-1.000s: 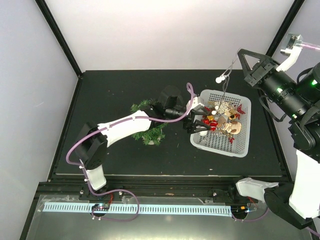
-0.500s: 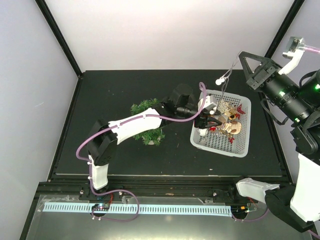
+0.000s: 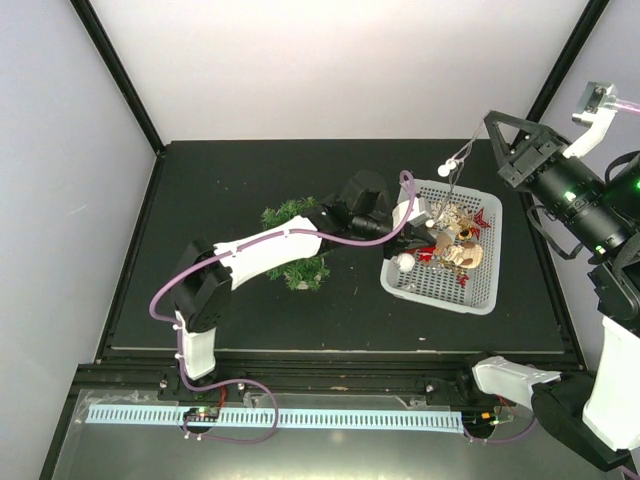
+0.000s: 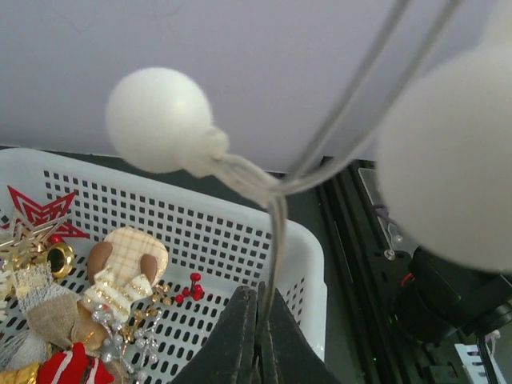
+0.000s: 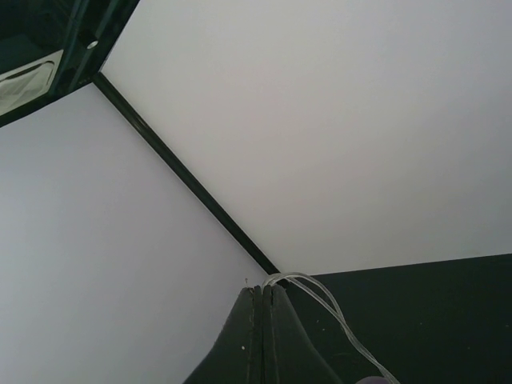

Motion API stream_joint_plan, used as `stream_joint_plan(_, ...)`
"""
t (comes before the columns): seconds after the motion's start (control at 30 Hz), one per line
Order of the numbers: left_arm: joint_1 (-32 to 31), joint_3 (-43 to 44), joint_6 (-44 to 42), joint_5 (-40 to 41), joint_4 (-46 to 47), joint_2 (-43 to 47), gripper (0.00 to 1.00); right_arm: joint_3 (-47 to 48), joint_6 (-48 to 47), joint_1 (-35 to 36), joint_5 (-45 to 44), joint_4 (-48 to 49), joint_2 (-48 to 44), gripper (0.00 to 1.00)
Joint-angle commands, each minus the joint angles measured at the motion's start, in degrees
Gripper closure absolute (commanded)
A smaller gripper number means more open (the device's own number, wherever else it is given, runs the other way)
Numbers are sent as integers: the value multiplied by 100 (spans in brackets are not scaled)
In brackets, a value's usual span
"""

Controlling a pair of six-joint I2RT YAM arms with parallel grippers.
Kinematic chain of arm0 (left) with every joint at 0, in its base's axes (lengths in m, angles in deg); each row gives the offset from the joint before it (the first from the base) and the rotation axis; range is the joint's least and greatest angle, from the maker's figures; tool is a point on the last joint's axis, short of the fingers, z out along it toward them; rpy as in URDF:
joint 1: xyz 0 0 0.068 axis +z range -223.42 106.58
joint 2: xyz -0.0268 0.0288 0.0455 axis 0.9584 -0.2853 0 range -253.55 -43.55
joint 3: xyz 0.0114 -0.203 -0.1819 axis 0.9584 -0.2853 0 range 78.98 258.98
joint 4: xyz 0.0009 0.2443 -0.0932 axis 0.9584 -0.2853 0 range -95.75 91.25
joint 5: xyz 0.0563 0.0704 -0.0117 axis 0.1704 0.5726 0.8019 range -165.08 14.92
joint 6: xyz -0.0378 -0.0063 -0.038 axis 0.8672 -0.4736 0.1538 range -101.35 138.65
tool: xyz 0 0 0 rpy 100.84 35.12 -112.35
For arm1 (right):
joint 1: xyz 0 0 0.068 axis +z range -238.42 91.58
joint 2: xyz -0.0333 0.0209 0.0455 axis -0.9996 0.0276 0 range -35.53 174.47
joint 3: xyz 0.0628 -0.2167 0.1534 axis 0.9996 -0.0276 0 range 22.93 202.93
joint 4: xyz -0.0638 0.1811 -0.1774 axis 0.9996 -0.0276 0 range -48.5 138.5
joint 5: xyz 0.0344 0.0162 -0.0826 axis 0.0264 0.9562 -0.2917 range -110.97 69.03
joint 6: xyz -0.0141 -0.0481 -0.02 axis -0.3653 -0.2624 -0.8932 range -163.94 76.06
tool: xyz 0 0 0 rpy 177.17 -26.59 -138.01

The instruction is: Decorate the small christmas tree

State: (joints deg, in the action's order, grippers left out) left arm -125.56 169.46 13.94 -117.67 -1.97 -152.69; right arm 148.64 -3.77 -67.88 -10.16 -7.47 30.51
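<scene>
The small christmas tree (image 3: 293, 256), bushy and dark green, stands left of the white mesh basket (image 3: 470, 290), partly under my left arm. A clear cord (image 3: 463, 148) with white balls (image 3: 444, 170) runs from the basket up to my right gripper (image 3: 488, 119), which is raised at the right and shut on the cord's end (image 5: 292, 279). My left gripper (image 3: 421, 228) hovers over the basket's left side, shut on the same cord (image 4: 274, 240) lower down. Two white balls (image 4: 157, 120) hang close to the left wrist camera. Another ball (image 3: 406, 262) hangs by the basket's left rim.
The basket (image 4: 308, 240) holds several ornaments: a red star (image 4: 36, 212), a beige plaid piece (image 4: 128, 260), red berries (image 4: 190, 288) and gold bits. Black frame posts (image 3: 115, 70) stand at the back corners. The table's right edge rail (image 4: 360, 240) runs beside the basket.
My left gripper moved right over the basket and went from open to shut on the cord. The right gripper drifted slightly right, still holding the cord's end.
</scene>
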Motion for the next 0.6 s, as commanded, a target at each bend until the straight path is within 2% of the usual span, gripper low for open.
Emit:
stream_joint_plan(0.0, 6, 125, -385, 247, -530, 514, 99, 62, -222, 8, -341, -117, -179, 99)
stream_joint_plan(0.27, 98, 327, -1364, 1211, -1688, 1592, 99, -23, -493, 13, -1010, -320, -511, 99)
stream_joint_plan(0.47, 167, 185, -1824, 2448, -1985, 2037, 98, -561, -493, 12, -1036, 380, -1148, 99)
stream_joint_plan(0.57, 255, 224, -1772, 2646, -2114, 2050, 98, -856, -468, 12, -1174, 797, -1504, 99)
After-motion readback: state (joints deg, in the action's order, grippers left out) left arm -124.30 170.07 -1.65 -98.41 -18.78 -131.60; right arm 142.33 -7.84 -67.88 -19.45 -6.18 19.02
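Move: The light string is already pinched in both hands. From the left hand, the small christmas tree stands about 25 cm left, roughly 1 cm ahead and 16 cm lower. The basket's middle is some 7 cm ahead, 5 cm right and 22 cm below it, with the white ball 5 cm ahead, 3 cm left and equally low. From the high right hand, the tree is about 28 cm left, 5 cm ahead and 51 cm down. The light string is drawn up out of the basket and towards the tree's side by the left hand, which climbs about 12 cm while going some 9 cm left, rolling and swinging counter-clockwise. The right hand keeps its pinch on the upper part and draws back and right, about 5 cm each way, turning slightly clockwise. Both grippers stay shut. ##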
